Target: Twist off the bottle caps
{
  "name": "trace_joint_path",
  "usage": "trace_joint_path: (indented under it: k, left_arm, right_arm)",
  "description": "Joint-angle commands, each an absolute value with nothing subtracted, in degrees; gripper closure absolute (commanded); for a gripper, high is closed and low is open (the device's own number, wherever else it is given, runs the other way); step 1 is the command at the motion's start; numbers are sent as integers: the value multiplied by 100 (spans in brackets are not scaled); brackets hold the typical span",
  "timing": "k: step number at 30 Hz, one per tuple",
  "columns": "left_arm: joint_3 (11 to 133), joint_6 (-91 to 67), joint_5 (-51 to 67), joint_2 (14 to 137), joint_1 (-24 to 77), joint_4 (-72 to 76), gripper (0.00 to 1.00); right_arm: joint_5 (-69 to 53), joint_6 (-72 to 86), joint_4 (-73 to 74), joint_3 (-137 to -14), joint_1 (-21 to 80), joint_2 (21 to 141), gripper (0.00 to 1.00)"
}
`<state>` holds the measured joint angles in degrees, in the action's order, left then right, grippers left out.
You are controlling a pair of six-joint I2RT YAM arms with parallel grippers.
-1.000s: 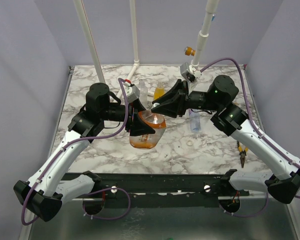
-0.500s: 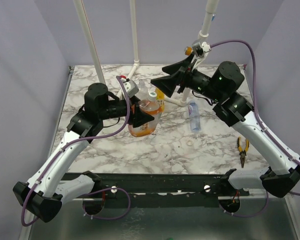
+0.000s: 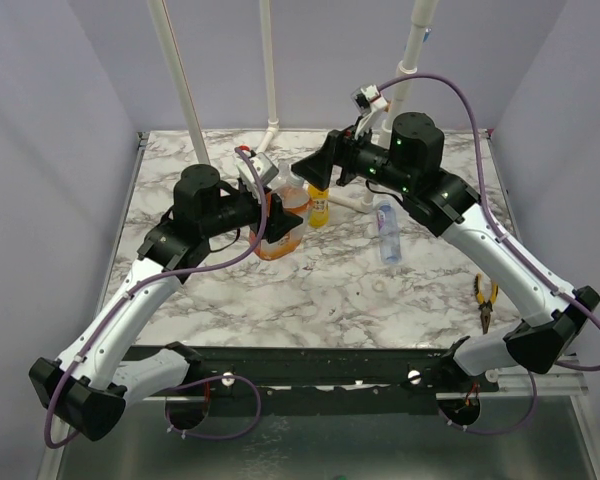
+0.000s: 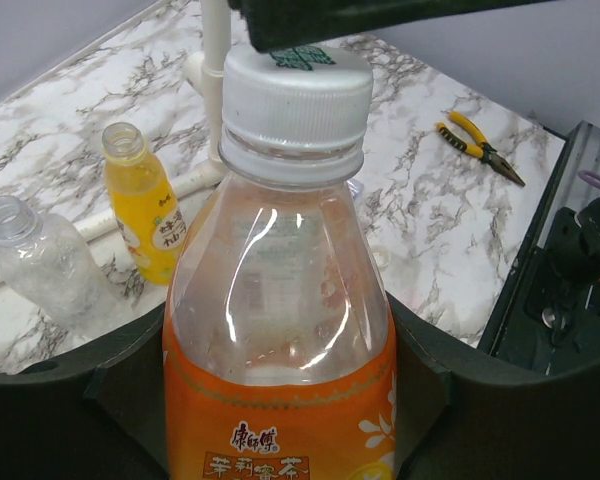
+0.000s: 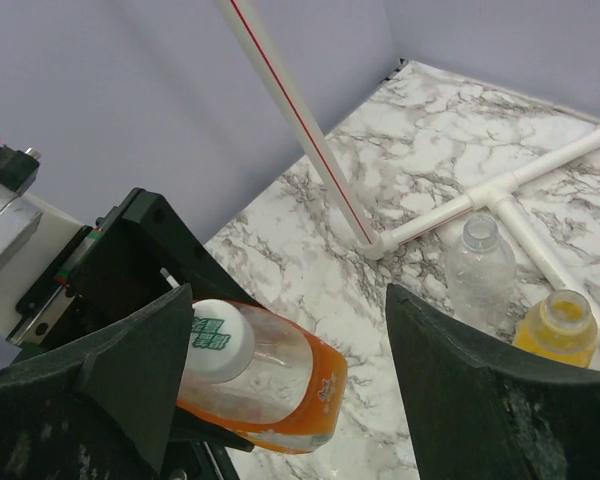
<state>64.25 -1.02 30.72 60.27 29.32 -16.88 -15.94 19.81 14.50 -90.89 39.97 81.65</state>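
My left gripper (image 3: 272, 226) is shut on the squat orange bottle (image 4: 280, 370), its fingers (image 4: 450, 400) pressed to both sides of the label. The bottle leans toward the right arm, and its white cap (image 4: 295, 95) with green print is still on the neck. My right gripper (image 5: 290, 335) hangs open just above; the cap (image 5: 218, 338) sits close to its left finger, with a wide gap to the other. The slender yellow-orange bottle (image 3: 319, 205) and a small clear bottle (image 5: 477, 265) stand uncapped behind. The clear blue-labelled bottle (image 3: 387, 228) lies on its side.
A white pipe frame (image 3: 271, 130) rises from the back of the marble table (image 3: 180, 290). Yellow-handled pliers (image 3: 484, 300) lie at the right edge. A small loose cap (image 3: 380, 285) rests on the table in front of the lying bottle.
The right gripper was shut at the orange bottle's cap; it has opened and pulled back. The left arm has carried the bottle backward and more upright.
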Motion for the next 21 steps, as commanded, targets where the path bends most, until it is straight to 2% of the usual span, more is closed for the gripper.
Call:
trace_joint_path:
  k: [1, 5, 12, 19, 21]
  left_arm:
    - [6381, -27, 2717, 6071, 2927, -1691, 100]
    - [6361, -27, 2702, 6097, 2929, -1693, 100]
    - [6356, -38, 2668, 6095, 2931, -1683, 100]
    - [6294, -98, 2377, 6135, 2927, -1680, 100]
    - [6282, -109, 2429, 6117, 2927, -1671, 100]
  right_arm:
    - [-1923, 2131, 1141, -8948, 4042, 8094, 20]
    - [-2151, 2318, 845, -8818, 4048, 8124, 21]
    - [-2119, 2485, 813, -8658, 4109, 8257, 30]
    - [-2100, 2563, 826, -8619, 4154, 8387, 42]
    - [-2067, 2565, 777, -8568, 4166, 8358, 52]
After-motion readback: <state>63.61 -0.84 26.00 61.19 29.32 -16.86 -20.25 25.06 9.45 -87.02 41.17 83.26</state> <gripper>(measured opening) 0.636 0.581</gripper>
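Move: The white cap on the orange bottle lies about 4 cm left of the right hand, 3 cm back and 2 cm lower. Some 32 cm below the right hand stand the yellow bottle, about 15 cm ahead and 1 cm left, and the clear bottle, about 20 cm ahead and 11 cm left. From the left hand, already gripping the bottle's body, the cap is about 7 cm up, 3 cm ahead and 2 cm to the right. Still without a clear grip on it, the right hand brings its open fingers down around the white cap, going about 2.5 cm left and 2 cm down, slightly back, and narrowing them part way. The left hand keeps hold of the orange bottle and eases it some 1.5 cm forward and about 1 cm down, turning slightly counter-clockwise. ##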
